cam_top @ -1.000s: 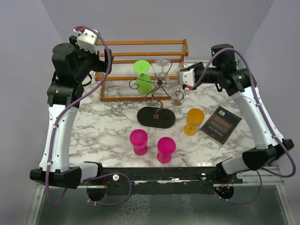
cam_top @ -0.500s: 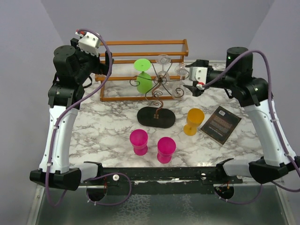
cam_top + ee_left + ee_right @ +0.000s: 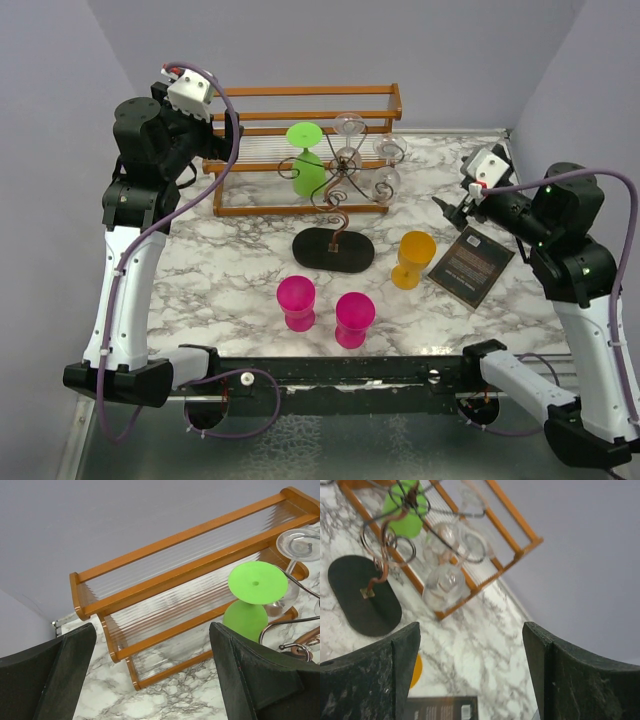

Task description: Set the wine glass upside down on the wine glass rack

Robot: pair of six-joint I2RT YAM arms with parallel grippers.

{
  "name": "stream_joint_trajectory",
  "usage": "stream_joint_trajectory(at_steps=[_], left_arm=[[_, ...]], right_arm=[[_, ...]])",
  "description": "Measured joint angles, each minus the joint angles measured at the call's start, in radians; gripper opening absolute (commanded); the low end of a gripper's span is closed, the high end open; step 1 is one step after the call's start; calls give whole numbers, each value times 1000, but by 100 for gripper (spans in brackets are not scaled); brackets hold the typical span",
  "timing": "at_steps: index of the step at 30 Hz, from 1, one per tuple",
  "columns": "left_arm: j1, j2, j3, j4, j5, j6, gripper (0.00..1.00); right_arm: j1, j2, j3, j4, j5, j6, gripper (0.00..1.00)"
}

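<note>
The wine glass rack [image 3: 338,196], a dark wire stand with scroll arms, rises from a black oval base [image 3: 333,249] mid-table. A clear wine glass [image 3: 386,180] hangs upside down on its right arm, foot on top; it also shows in the right wrist view [image 3: 444,587]. A second clear glass [image 3: 349,128] and a green one [image 3: 308,172] hang there too. My right gripper [image 3: 446,208] [image 3: 470,645] is open and empty, well to the right of the rack. Up at the back left my left gripper [image 3: 152,645] stands open and empty over the wooden shelf's end.
An orange-brown slatted wooden shelf [image 3: 300,112] stands behind the rack. In front are an orange cup [image 3: 413,258] and two pink cups [image 3: 296,302] [image 3: 354,318]. A black booklet [image 3: 470,264] lies at the right, below my right gripper.
My right gripper has opened, let go of the clear wine glass and drawn back to the right. The glass stays hanging on the rack. The left arm has not moved.
</note>
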Motion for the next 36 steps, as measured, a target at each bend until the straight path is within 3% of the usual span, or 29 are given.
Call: stream_joint_trajectory(at_steps=[7,11,18,26,36], left_arm=[[0,0,0,-1,4,0,99],[0,0,0,-3,6,0,99],[0,18,0,-8,9,0,99],[0,60,2,-14,11,0,99],[0,85,18,-20,11,2,99]], right_arm=[[-188,-103,-188,-51,16,127,82],[-267,-110,-288,-87,15,186,75],[-272,39,-361,-151,-22,229,64],[-272,183,-354,-165,-75,252,41],[-204,301,-332,-165,-60,271,28]])
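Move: The orange wine glass stands upright almost directly beneath the right hand, some 33 cm down and about 1 cm back and to the right. The book lies about 16 cm to the hand's right and 1 cm ahead. The wine glass rack's black base is about 15 cm left and 6 cm ahead, and the nearer pink glass roughly 11 cm left and 15 cm back. From the left hand, the orange glass is some 32 cm right, 12 cm back and 37 cm below. The right hand, empty, drops about 24 cm towards the orange wine glass, first swinging some 7 cm to the right and then coming back left about 3 cm as it sinks, while the wrist tips the fingers down by roughly 55 degrees and they narrow from wide open to about a third, ending at the right-hand edge of the glass's rim with no grip on it yet. The left hand, also empty and wide open, eases a few centimetres down and forward beside the rack. ##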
